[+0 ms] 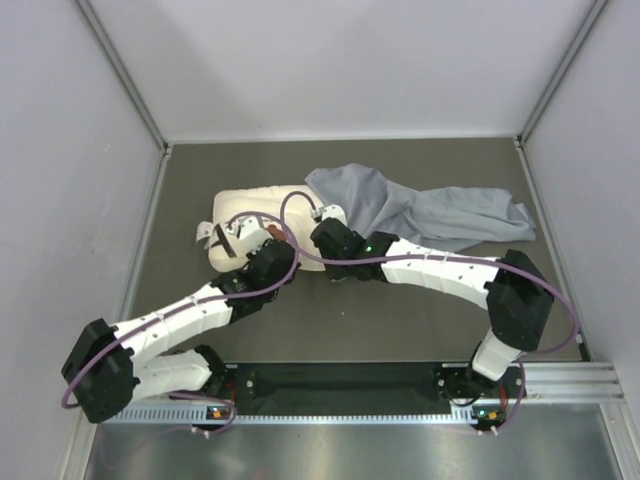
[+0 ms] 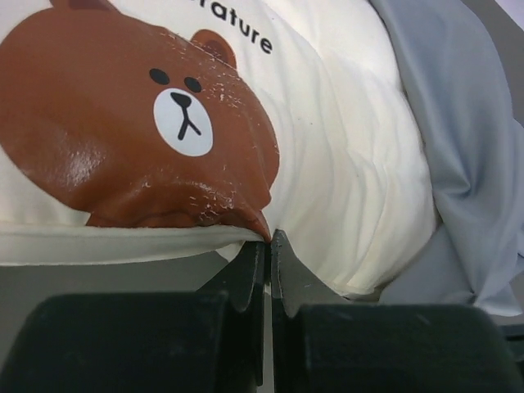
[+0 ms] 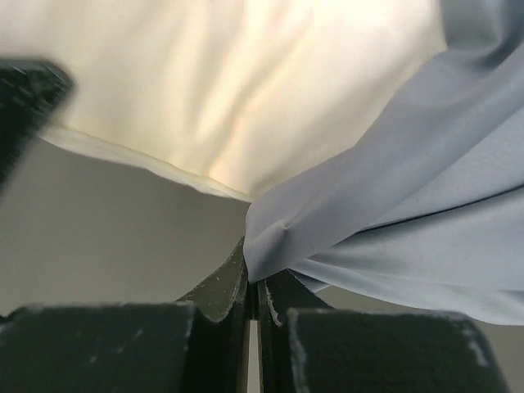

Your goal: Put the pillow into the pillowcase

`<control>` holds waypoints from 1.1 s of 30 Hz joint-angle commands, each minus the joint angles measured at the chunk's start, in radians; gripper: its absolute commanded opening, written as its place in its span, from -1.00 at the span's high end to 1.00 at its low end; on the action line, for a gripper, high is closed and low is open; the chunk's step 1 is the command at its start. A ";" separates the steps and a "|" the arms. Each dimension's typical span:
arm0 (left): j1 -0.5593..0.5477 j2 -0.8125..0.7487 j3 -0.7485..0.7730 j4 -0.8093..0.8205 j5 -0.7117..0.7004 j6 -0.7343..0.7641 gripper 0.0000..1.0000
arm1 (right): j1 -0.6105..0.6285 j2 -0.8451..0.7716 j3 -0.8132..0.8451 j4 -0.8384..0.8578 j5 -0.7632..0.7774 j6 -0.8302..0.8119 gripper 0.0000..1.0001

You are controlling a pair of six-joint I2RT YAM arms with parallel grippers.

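The cream pillow (image 1: pixel 255 215) with the brown bear print (image 2: pixel 123 131) lies on the table at the back left. The grey-blue pillowcase (image 1: pixel 430 210) lies crumpled to its right, its left end draped over the pillow's right side. My left gripper (image 2: pixel 268 237) is shut on the pillow's near edge, below the bear print. My right gripper (image 3: pixel 255 274) is shut on a fold of the pillowcase (image 3: pixel 393 188) right beside the pillow's edge (image 3: pixel 205 106). In the top view both wrists meet at the pillow's near right corner and hide it.
The dark table surface (image 1: pixel 400 320) is walled by white panels at the back and both sides. A metal rail (image 1: pixel 560 385) runs along the near edge by the arm bases.
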 commanded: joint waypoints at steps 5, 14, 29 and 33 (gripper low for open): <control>-0.130 0.021 0.104 0.144 0.018 -0.067 1.00 | -0.051 -0.151 0.074 0.145 -0.214 0.009 1.00; -0.225 0.107 0.336 0.144 0.024 0.034 1.00 | -0.101 -0.214 0.378 -0.042 -0.306 -0.049 1.00; -0.262 0.127 0.319 0.217 -0.010 0.102 1.00 | -0.205 -0.514 -0.078 0.030 -0.359 0.020 1.00; -0.261 0.139 0.403 0.160 -0.004 0.131 1.00 | -0.203 -0.504 0.093 -0.053 -0.386 0.000 1.00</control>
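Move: The left hand holds the pillow's near edge just below the bear print. The pillowcase mouth it is taken to lies about 11 cm to its right, some 3 cm ahead and 4 cm lower, and the pillow's bulk spreads about 6 cm ahead and 5 cm left. The right hand, gripping the mouth's near edge, has the middle of the mouth some 7 cm ahead, and the pillowcase's body about 20 cm right and 12 cm ahead. With the pillowcase edge still pinched, the right hand hoists it nearly 20 cm, then lowers by some 7 cm while carrying it about 6 cm right, its left side rolling up. The left hand keeps its grip on the pillow edge and brings it about 13 cm right to the mouth beside the other gripper, arching up and partly down again as it turns slightly clockwise. ##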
